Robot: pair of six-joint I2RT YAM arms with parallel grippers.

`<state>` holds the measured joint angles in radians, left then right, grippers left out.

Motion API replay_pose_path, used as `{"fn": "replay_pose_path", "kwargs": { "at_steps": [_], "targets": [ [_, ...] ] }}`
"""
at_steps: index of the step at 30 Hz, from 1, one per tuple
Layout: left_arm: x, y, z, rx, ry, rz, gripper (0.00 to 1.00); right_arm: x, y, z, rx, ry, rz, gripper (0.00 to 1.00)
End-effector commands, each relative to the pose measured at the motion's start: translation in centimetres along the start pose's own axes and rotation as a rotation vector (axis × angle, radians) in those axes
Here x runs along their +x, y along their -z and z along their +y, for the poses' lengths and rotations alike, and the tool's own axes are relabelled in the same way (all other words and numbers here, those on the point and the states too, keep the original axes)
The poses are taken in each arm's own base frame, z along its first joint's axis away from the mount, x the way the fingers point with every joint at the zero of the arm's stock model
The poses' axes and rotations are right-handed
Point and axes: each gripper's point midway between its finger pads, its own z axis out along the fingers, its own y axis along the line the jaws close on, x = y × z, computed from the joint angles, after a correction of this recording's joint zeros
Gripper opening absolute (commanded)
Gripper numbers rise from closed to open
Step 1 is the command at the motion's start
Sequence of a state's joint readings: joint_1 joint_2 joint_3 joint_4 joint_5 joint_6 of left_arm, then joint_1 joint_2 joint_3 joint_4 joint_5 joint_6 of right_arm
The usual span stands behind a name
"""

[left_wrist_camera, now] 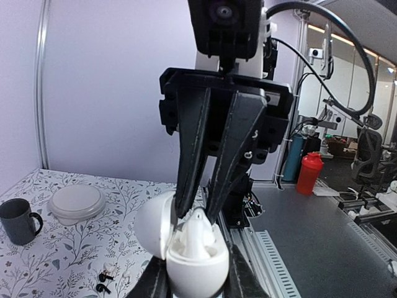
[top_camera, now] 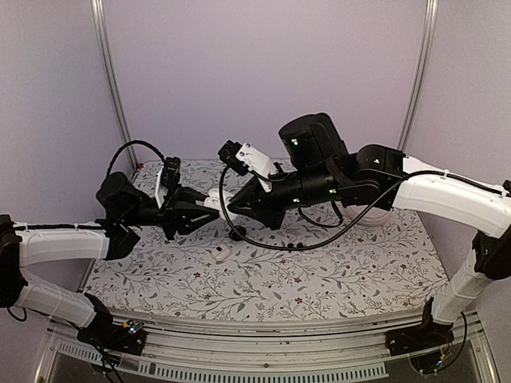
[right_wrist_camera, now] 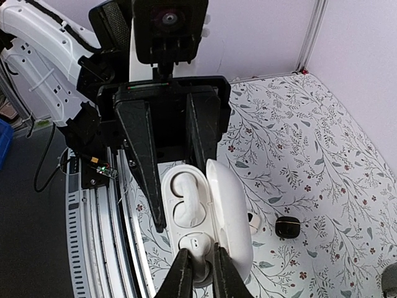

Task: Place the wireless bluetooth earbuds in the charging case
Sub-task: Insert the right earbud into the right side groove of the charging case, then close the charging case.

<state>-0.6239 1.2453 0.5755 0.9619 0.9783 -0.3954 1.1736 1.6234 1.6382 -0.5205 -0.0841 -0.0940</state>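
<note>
My left gripper (left_wrist_camera: 195, 276) is shut on a white charging case (left_wrist_camera: 197, 266), held up off the table with its lid (right_wrist_camera: 232, 211) swung open. One white earbud (right_wrist_camera: 188, 195) lies seated in the far socket. My right gripper (right_wrist_camera: 201, 273) comes in from the opposite side and is part open around a second white earbud (right_wrist_camera: 200, 239), which sits in the near socket. In the left wrist view that earbud (left_wrist_camera: 198, 225) stands upright between the right gripper's fingers (left_wrist_camera: 186, 155). From above, both grippers meet at the case (top_camera: 214, 201) over the table's back left.
On the floral table lie a small round black case (right_wrist_camera: 287, 226), a small white piece (right_wrist_camera: 253, 221) beside it, and a tiny black earbud pair (left_wrist_camera: 102, 287). A dark mug (left_wrist_camera: 17, 220) and a white lidded bowl (left_wrist_camera: 76, 203) stand further off. Purple walls enclose the table.
</note>
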Motion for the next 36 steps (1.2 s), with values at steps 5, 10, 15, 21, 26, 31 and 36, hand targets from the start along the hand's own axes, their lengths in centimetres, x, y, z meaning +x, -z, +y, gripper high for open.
{"fn": "replay_pose_path", "kwargs": {
  "at_steps": [5, 10, 15, 21, 26, 31, 36],
  "targets": [
    [-2.0, -0.1, -0.2, -0.040, -0.081, -0.075, 0.00, 0.9, 0.5, 0.0, 0.021, -0.015, 0.027, 0.18],
    [-1.9, 0.1, 0.5, -0.074, -0.074, -0.085, 0.00, 1.2, 0.8, 0.2, 0.012, -0.021, 0.030, 0.18],
    [-1.9, 0.1, 0.6, -0.081, -0.072, -0.091, 0.00, 0.9, 1.2, 0.3, 0.008, -0.027, 0.016, 0.18],
    [-1.8, 0.1, 0.6, -0.079, -0.068, -0.088, 0.00, -0.5, 3.4, -0.3, 0.028, -0.049, -0.047, 0.31],
    [-1.7, 0.1, 0.3, -0.066, -0.071, -0.084, 0.00, -2.4, 5.6, -2.7, 0.076, -0.144, -0.143, 0.42],
    [-2.0, -0.2, -0.5, -0.032, -0.085, -0.087, 0.00, -2.2, 3.7, -6.7, 0.140, -0.306, -0.140, 0.44],
    [-2.2, -0.5, -1.3, -0.003, -0.105, -0.082, 0.00, -1.0, -0.2, -8.0, 0.159, -0.344, -0.047, 0.44]
  ]
}}
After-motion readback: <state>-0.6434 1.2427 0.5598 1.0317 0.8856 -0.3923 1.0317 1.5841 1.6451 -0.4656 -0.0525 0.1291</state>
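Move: The right earbud's stem stands in the right groove of the charging case, about 1 cm left of the right hand's point, level ahead and in height, between its already slightly parted fingertips. The case's middle is some 3 cm left, its raised lid 2 cm ahead and 2 cm left. On the table about 30 cm below, a black box sits roughly 19 cm ahead and 1 cm left. From the left hand, the earbud lies about 4 cm right. The right earbud is left in its groove: the right fingers hover there with barely any drift, then spread well open on either side of the stem and come clear of it. The right hand draws off a few centimetres to the right and up, then sweeps forward about 7 cm past the lid side, swinging some 15 degrees clockwise. The left hand keeps its grip on the case, easing up about 1 cm. ##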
